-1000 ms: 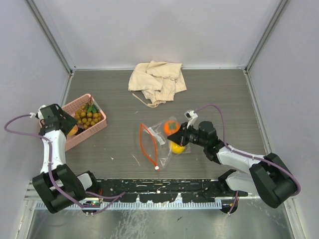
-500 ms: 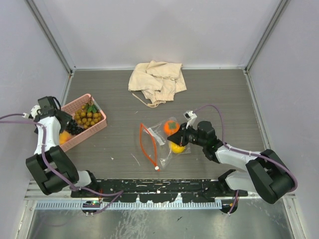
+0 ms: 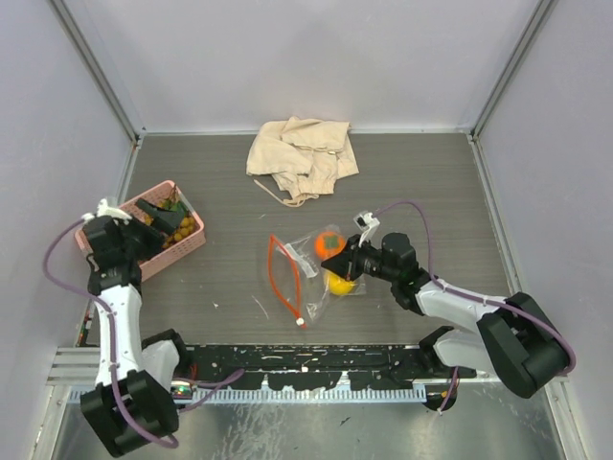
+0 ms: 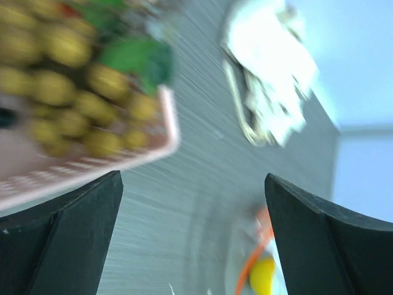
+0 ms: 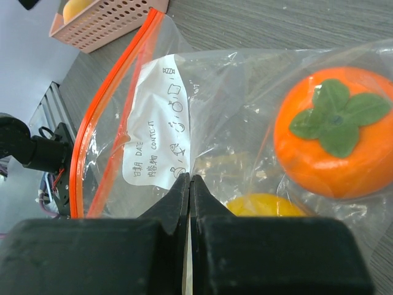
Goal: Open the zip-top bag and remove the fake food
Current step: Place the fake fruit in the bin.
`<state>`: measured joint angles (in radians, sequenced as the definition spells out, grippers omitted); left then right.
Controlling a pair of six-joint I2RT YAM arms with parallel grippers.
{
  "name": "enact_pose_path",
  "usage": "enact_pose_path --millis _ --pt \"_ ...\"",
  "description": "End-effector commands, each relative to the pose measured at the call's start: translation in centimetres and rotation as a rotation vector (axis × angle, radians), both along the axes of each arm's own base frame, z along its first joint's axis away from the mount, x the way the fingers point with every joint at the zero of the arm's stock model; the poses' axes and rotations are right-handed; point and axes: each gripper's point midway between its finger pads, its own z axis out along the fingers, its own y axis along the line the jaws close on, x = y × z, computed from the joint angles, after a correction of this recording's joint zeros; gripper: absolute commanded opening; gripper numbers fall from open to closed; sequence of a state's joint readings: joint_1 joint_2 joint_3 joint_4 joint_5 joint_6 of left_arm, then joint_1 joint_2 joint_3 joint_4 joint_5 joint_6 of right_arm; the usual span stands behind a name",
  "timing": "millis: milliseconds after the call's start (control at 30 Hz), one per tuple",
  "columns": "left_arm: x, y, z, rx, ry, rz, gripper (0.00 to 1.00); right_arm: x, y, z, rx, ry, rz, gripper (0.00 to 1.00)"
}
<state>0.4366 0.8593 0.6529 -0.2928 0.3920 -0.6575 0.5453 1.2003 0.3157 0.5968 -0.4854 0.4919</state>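
The zip-top bag [image 3: 305, 273] lies mid-table, and its orange-red zip strip [image 3: 283, 278] gapes in a loop. Inside it sit an orange fruit [image 3: 329, 244] and a yellow lemon [image 3: 340, 284]. My right gripper [image 3: 349, 263] is shut on the clear plastic. Up close, the right gripper [image 5: 189, 179] pinches a fold beside the white label [image 5: 156, 123], with the orange fruit [image 5: 334, 132] and lemon [image 5: 264, 206] just behind. My left gripper [image 3: 161, 220] hangs open over the pink basket [image 3: 187, 245], empty, near the berry cluster [image 3: 178, 228]. The left wrist view is blurred.
A crumpled beige cloth [image 3: 302, 153] lies at the back centre. The basket [image 4: 92, 169] with the berry cluster [image 4: 67, 92] fills the upper left of the left wrist view, with the bag's lemon [image 4: 263, 276] far ahead. Grey walls close in the table on three sides.
My left gripper has opened wide and swung from the basket's left end to point right across it. The right gripper and the bag have stayed put.
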Motion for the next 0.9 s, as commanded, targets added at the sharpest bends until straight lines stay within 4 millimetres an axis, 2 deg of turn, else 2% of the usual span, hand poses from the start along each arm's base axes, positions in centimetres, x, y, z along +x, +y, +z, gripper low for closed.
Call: enact_pose_path --millis 0,133,233,333,467,533,600,667,733,867 --pt "-1.3 -10.8 4.1 -0.122 -0.239 -0.499 0.99 0.7 0.3 3.5 0.049 -0.103 0.003 0.05" --pt "-4.0 -16.8 3.0 -0.11 -0.241 -0.648 0.94 0.8 0.0 4.1 0.054 -0.104 -0.013 0.05" --pt "-5.7 -19.3 2.4 -0.116 -0.254 -0.697 0.81 1.0 -0.2 4.1 0.042 -0.099 -0.026 0.06" --pt "-6.5 -20.2 2.0 -0.148 -0.257 -0.698 0.73 1.3 -0.3 3.7 0.029 -0.072 -0.043 0.06" --pt "-7.0 -21.4 2.7 -0.264 -0.243 -0.711 0.57 1.1 -0.3 3.9 0.078 0.005 -0.081 0.06" --pt "-7.3 -21.5 2.6 -0.244 -0.211 -0.716 0.56 0.8 -0.6 4.2 0.122 0.025 -0.108 0.06" --pt "-7.4 -20.8 2.1 -0.182 -0.164 -0.689 0.57 0.7 -1.5 3.6 0.122 0.031 -0.166 0.07" --pt "-6.8 -20.5 2.5 -0.163 -0.216 -0.666 0.59 0.8 -2.4 3.3 0.112 0.012 -0.212 0.07" --pt "-6.7 -21.3 3.3 -0.188 -0.291 -0.717 0.6 0.4 -2.6 3.2 0.104 0.003 -0.204 0.07" --pt "-8.0 -23.0 3.5 -0.197 -0.314 -0.882 0.6 -0.4 -2.6 3.9 0.095 -0.051 -0.16 0.08"
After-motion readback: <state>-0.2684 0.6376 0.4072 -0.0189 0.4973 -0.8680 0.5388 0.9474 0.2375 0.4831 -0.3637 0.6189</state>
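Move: My empty left hand is above the bin, whose middle lies about 5 cm to its left, level fore and aft and some 15 cm down. The yellow fruit in the bag is roughly 45 cm to the right, 8 cm back and 13 cm below. The persimmon is 42 cm right, level ahead and 13 cm down. From my right hand, gripping the bag, the yellow fruit is about 3 cm right, 2 cm back, 6 cm below. I sweep my left hand off the bin to the right, about 21 cm, towards the bag's open mouth, drawing back some 7 cm and turning about 40 degrees clockwise. Its fingers narrow from wide open to a little over half, closing on nothing, and it hangs there for the second half. My right hand keeps its pinch on the bag, rising and drawing right about 2 cm each. ##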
